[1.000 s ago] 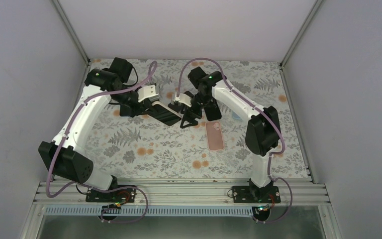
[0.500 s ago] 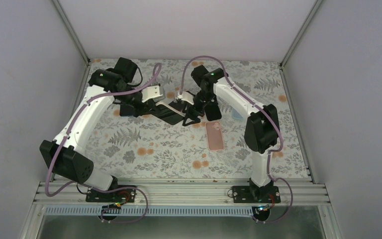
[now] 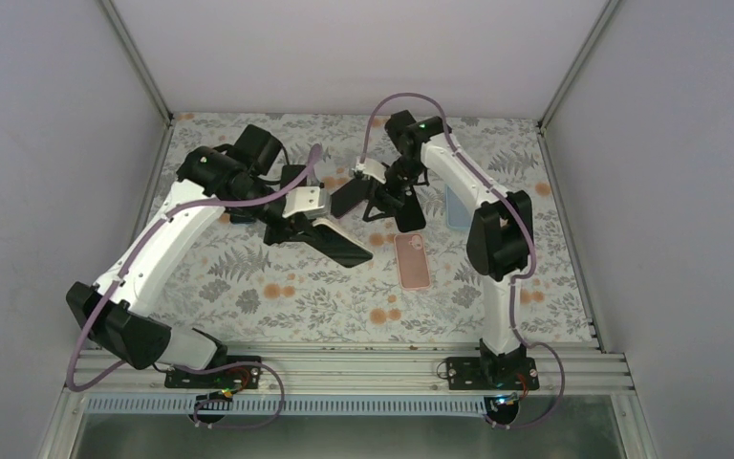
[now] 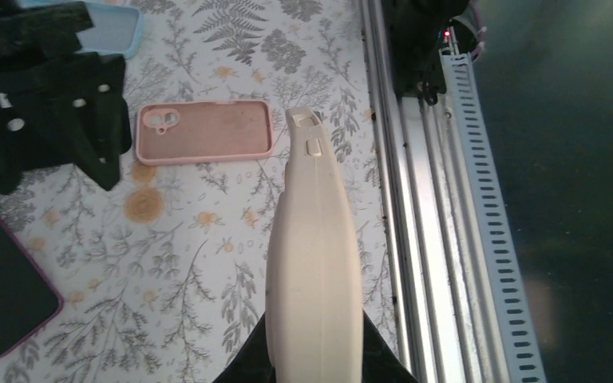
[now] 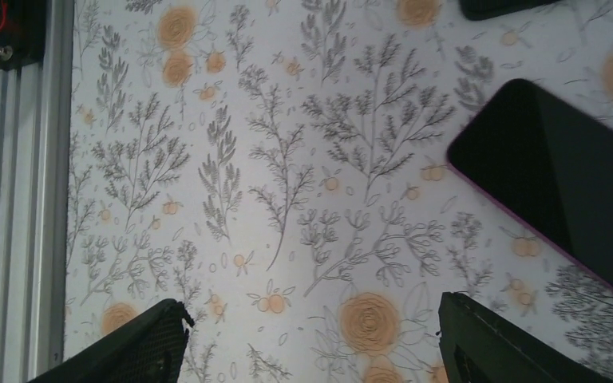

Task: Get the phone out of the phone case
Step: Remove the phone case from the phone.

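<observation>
My left gripper is shut on a cream phone case, seen edge-on in the left wrist view with its button cut-outs facing up. From the top view the held case carries a flat black phone, tilted above the table ahead of the left gripper. My right gripper hangs just behind and right of it, apart from it. Its jaws stand open over bare cloth with nothing between them, as the right gripper shows in its own view.
An empty pink case lies right of centre, also seen as the pink case. A second black phone with a pink rim lies between the two grippers. A light blue case rests further right. The aluminium rail runs along the near edge.
The left arm has carried the cased phone toward the front right. The right gripper has pulled away from it toward the back right, its jaws a little narrower.
</observation>
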Robot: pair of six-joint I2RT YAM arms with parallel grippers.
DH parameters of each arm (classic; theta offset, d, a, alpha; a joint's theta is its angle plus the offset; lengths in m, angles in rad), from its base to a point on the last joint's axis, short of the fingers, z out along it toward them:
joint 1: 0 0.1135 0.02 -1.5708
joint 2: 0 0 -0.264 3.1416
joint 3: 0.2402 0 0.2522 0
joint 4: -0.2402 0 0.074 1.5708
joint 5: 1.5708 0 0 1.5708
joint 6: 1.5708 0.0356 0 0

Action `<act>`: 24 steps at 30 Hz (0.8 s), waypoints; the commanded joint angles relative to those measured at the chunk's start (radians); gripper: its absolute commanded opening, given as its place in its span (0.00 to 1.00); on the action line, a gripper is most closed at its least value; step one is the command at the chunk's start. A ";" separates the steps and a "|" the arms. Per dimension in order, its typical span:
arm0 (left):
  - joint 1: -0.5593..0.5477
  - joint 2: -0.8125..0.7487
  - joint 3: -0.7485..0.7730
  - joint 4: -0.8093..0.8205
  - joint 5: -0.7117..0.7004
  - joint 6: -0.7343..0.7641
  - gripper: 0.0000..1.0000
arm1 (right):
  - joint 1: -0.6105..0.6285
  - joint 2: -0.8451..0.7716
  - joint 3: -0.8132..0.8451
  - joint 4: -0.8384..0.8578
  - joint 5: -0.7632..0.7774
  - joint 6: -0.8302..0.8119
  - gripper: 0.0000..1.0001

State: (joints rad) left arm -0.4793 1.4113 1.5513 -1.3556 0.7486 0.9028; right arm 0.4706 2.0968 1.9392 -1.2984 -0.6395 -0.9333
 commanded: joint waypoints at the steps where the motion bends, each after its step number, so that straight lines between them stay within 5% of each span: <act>1: -0.001 0.007 0.014 -0.004 0.086 -0.003 0.02 | -0.009 0.002 0.042 0.011 -0.022 -0.007 0.77; 13: 0.005 0.072 0.033 -0.001 -0.004 0.000 0.02 | 0.012 -0.289 -0.309 0.011 -0.020 -0.036 0.80; 24: 0.005 0.104 0.081 0.000 0.010 -0.027 0.02 | 0.071 -0.360 -0.388 0.012 -0.085 -0.008 0.78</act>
State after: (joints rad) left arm -0.4782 1.5108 1.5734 -1.3682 0.7071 0.8928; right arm 0.5129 1.7416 1.5738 -1.2858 -0.6884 -0.9493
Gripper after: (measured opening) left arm 0.109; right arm 0.784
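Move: The phone in its cream case is clamped by its upper end in the left hand, its middle some 4 cm to that hand's right and 4 cm below, 1 cm back. From the empty, open right hand the cased phone's middle lies about 14 cm back, 12 cm left and 10 cm higher. On the table about 15 cm beneath the right hand, the pink case is 5 cm back and 7 cm right, the black phone 9 cm ahead and 6 cm right, the purple-edged phone 11 cm ahead and 8 cm left. The cased phone's free end is what the right hand heads for: after barely edging forward, the right hand swings back about 10 cm, rising some 3 cm in the second half, fingers staying wide open and short of touching. The left hand keeps its grip on the other end and sinks roughly 3 cm with a slight forward shift, presenting the phone. ##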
